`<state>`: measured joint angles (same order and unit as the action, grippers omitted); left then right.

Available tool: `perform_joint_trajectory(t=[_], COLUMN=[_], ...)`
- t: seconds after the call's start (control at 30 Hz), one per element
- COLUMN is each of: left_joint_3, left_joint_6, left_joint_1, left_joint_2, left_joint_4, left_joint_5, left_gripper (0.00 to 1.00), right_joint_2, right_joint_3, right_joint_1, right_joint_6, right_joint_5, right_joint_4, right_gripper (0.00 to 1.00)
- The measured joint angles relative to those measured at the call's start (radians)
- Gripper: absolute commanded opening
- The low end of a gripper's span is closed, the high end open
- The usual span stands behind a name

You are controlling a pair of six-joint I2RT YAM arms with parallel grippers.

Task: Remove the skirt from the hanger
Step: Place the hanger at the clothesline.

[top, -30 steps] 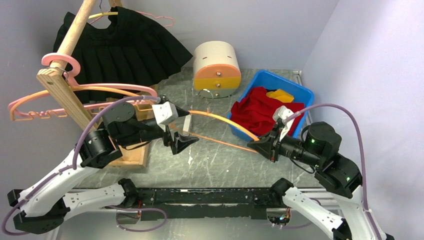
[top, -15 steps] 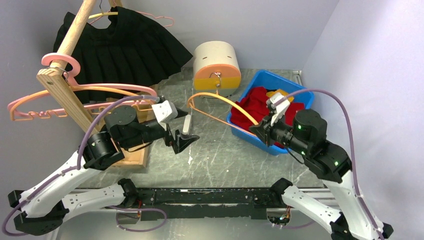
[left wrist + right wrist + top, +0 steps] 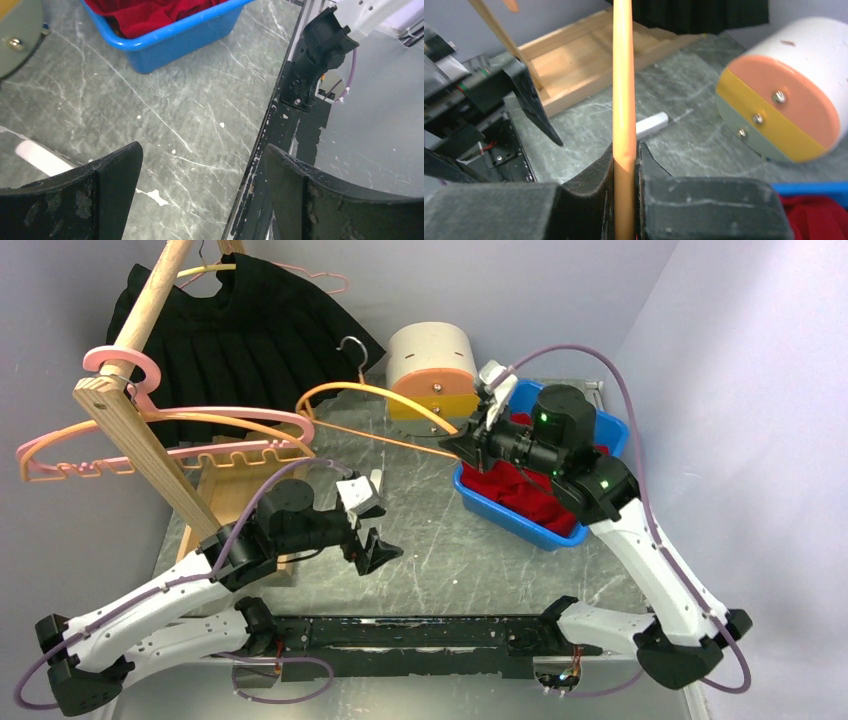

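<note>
A bare orange hanger (image 3: 370,390) hangs in the air over the back of the table, its metal hook pointing up. My right gripper (image 3: 460,444) is shut on the hanger's right end; in the right wrist view the orange bar (image 3: 623,75) runs straight up from between the closed jaws of that gripper (image 3: 625,155). The red skirt (image 3: 530,500) lies crumpled in the blue bin (image 3: 500,512), off the hanger. My left gripper (image 3: 378,520) is low over the table, left of the bin. It stands open and empty (image 3: 201,150), with bare tabletop between its fingers.
A wooden rack (image 3: 130,430) at the left carries pink hangers (image 3: 150,445) and a black pleated skirt (image 3: 240,340). A round white box with an orange and yellow front (image 3: 432,365) stands at the back. A small white stick (image 3: 651,122) lies on the table.
My right gripper has lifted the orange hanger up and back to the left, away from the bin. The left arm has come down lower over the table, still open.
</note>
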<state>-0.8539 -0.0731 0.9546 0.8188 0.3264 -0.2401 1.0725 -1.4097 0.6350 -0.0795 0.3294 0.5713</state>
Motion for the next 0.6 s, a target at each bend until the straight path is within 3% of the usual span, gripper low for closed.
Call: perform_joint_trajectory(t=[0.4,0.6], left_joint_3=[0.131,0.187], left_joint_6=[-0.071,-0.116], left_joint_1=[0.0,0.006], left_joint_2=[-0.03,-0.039], left_joint_4=[-0.112,-0.148], left_joint_5=[-0.063,-0.072], left_gripper=[0.91,0.92], right_joint_2=[0.327,0.531], right_joint_3=[-0.221,-0.369], right_joint_1=[0.004,0.055], right_joint_6=[0.005,0.019], right_joint_5=[0.373,0.444], right_joint_4=[-0.226,-0.323], right_gripper=[0.0,0.0])
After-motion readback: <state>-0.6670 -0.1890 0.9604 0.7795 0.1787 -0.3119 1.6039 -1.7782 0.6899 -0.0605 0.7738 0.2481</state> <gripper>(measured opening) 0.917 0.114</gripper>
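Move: The clothesline's free stretch lies about 46 cm left of the right hand and 17 ahead, slightly higher. The black skirt hangs some 35 cm left, 20 ahead and 12 below; the pink hanger's middle is about 43 cm left and level fore-and-aft, a little lower. From the open left hand, that stretch of clothesline is roughly 35 cm left, 32 ahead and 15 up. Right hand sweeps the gripped hanger some 15 cm left towards the clothesline, turning counter-clockwise; empty left hand sinks. ##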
